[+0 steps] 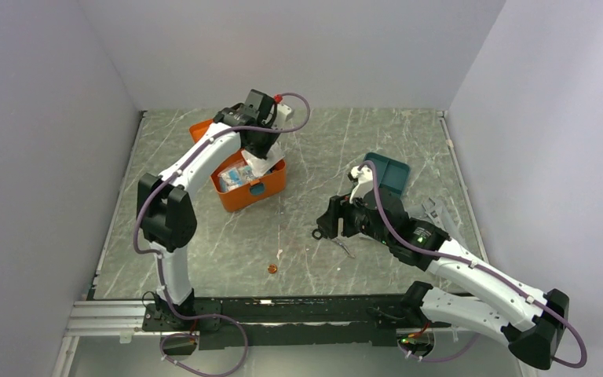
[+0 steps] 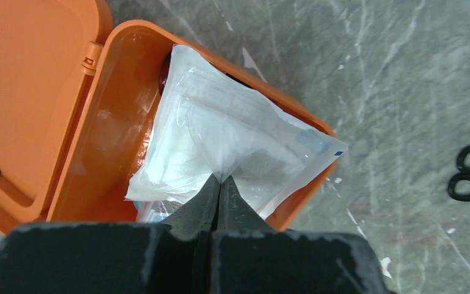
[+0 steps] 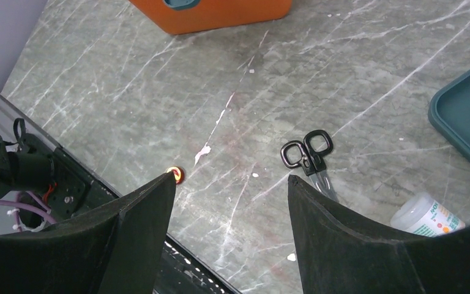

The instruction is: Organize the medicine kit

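The medicine kit is an orange box with a teal latch, standing open at the back left with its lid folded back. My left gripper hangs over the box, shut on the edge of a clear plastic packet. The packet droops into the box and reaches over its right rim. Other packets lie inside. My right gripper is open and holds nothing, high over the table's middle. Black-handled scissors lie just beyond its right finger.
A teal divided tray sits right of centre, behind my right arm. A white bottle lies by the right finger. A small orange disc rests near the front edge. The kit's front wall shows at the top of the right wrist view.
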Action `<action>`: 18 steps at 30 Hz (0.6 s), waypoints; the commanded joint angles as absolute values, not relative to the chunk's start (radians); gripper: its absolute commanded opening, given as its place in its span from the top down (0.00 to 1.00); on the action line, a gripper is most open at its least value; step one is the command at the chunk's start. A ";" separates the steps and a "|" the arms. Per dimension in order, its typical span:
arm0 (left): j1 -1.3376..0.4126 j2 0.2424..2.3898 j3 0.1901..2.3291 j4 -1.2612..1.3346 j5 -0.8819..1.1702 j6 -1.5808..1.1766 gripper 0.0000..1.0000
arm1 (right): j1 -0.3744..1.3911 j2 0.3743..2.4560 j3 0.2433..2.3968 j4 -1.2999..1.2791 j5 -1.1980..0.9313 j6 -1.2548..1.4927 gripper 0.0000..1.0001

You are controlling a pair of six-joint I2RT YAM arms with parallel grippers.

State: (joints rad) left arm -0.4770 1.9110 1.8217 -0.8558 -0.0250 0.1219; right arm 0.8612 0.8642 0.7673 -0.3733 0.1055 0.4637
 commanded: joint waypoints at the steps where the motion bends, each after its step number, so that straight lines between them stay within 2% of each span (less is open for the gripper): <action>1: -0.471 1.946 1.864 -0.854 -0.083 0.167 1.00 | 0.868 0.840 0.759 -0.377 0.124 0.485 0.30; 18: -0.471 2.034 1.764 -0.853 -0.075 0.121 1.00 | 0.868 0.812 0.721 -0.379 0.127 0.515 0.30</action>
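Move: The white gauze packet already hangs shut in the left fingers, over the right-hand part of the open orange medicine box. The box's middle is about 4 cm to this hand's left, 1 cm back and 11 cm below; its opened lid is roughly 14 cm ahead and 8 cm left, and the scissors some 18 cm back and 17 cm right on the table. From the waiting right hand, the box lies about 19 cm ahead and 20 cm left, some 14 cm lower. The gauze packet is lowered about 6 cm down into the right-hand part of the orange box by the left hand, which edges a little to its left on the way and tilts by less than 10 degrees. The closed fingers keep their pinch on the packet's plastic. ##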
